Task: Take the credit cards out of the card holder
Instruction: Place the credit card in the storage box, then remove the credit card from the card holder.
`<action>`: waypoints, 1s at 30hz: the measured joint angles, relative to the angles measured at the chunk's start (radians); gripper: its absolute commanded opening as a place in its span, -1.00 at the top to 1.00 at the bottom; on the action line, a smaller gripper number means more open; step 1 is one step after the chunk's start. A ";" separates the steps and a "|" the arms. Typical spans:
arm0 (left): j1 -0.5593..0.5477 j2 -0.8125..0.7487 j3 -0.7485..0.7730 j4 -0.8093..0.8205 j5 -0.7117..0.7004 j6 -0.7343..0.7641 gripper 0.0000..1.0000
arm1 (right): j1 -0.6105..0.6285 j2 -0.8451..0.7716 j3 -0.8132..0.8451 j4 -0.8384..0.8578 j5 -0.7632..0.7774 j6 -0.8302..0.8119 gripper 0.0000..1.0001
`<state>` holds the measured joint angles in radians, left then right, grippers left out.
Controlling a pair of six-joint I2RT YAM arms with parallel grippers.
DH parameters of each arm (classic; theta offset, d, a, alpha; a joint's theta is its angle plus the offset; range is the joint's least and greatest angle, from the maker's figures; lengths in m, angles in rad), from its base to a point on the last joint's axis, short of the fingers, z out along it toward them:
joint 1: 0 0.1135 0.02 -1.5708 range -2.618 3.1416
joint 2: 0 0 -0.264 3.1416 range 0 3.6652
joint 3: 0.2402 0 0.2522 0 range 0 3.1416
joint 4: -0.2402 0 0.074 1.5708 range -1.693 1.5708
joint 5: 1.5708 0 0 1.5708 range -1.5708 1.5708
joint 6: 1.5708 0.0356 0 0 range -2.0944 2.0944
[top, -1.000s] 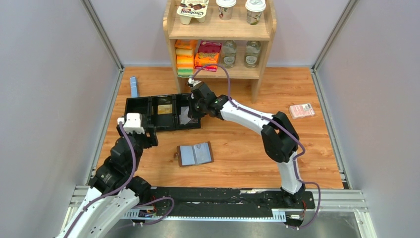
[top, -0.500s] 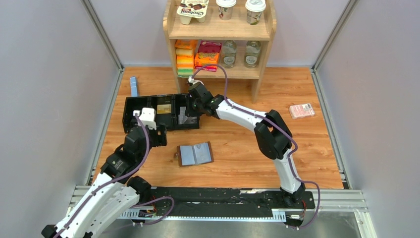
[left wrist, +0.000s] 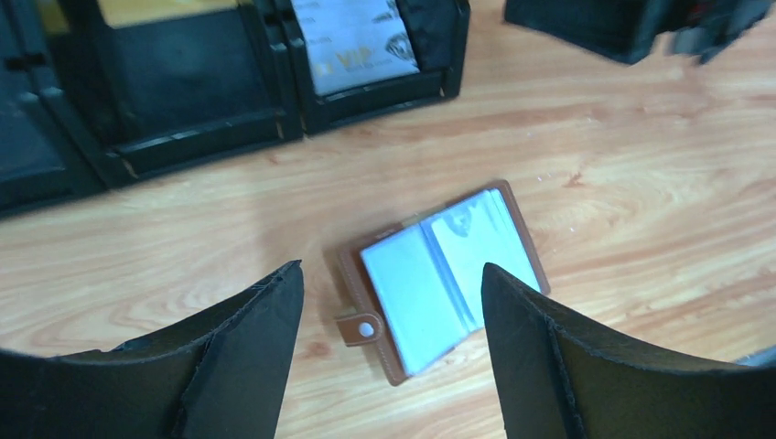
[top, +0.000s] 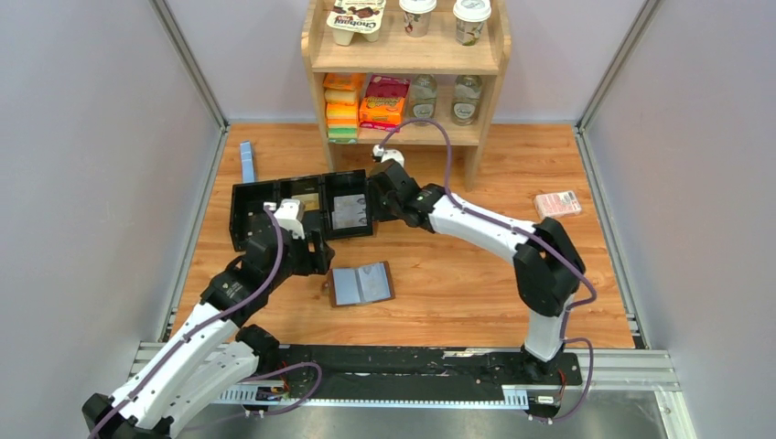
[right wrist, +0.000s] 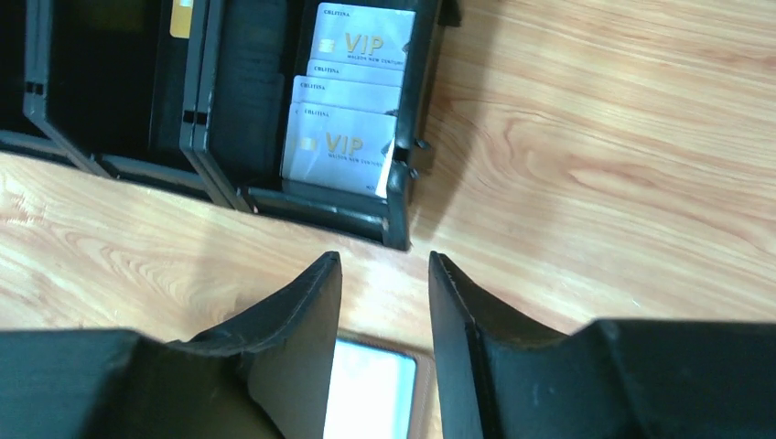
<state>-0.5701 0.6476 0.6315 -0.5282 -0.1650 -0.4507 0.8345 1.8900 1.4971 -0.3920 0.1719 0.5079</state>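
The card holder [top: 361, 283] lies open on the wooden table, brown edging and snap tab, grey-blue pockets up. In the left wrist view it [left wrist: 439, 274] sits just beyond and between my fingertips. My left gripper [top: 320, 259] [left wrist: 389, 267] is open and empty, just left of it. Several silvery credit cards [right wrist: 352, 91] marked VIP lie stacked in the right end compartment of the black tray [top: 245, 194]; they also show from above [top: 350, 212]. My right gripper [top: 371, 203] [right wrist: 384, 258] is open and empty at the tray's right end.
A gold card [top: 305, 201] lies in the tray's middle compartment. A wooden shelf [top: 476, 146] with goods stands at the back. A blue strip [top: 247, 160] lies back left, a pink-red packet [top: 557, 204] at the right. Grey walls close both sides.
My left arm has reached forward and right, bringing its gripper beside the card holder. My right gripper has drawn back right from over the tray's end compartment.
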 measured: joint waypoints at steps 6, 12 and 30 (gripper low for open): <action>0.000 0.067 -0.042 0.033 0.111 -0.112 -0.35 | 0.001 -0.196 -0.171 0.017 -0.003 -0.003 0.11; -0.010 0.144 -0.091 0.061 0.193 -0.191 -0.31 | 0.038 -0.263 -0.330 0.029 -0.051 0.024 0.16; -0.012 0.407 -0.147 0.131 0.216 -0.289 0.19 | 0.177 -0.159 -0.419 0.061 -0.101 0.065 0.22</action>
<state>-0.5823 1.0550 0.4843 -0.3969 0.0505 -0.7395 1.0115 1.7313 1.0782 -0.3305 0.0704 0.5728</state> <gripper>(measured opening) 0.471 0.392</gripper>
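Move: The open card holder lies about 13 cm back and 3 cm to the left of the right hand, some 11 cm below it; from the left hand it is roughly 8 cm to the right, about 1 cm back and 15 cm down. The storage box's card compartment is about 7 cm ahead and 6 cm left of the right hand, the box's middle 7 cm ahead and 20 cm left, both about 11 cm below. Both hands converge on the card holder, right back about 14 cm and down, left down 13, tipping, narrowing. ##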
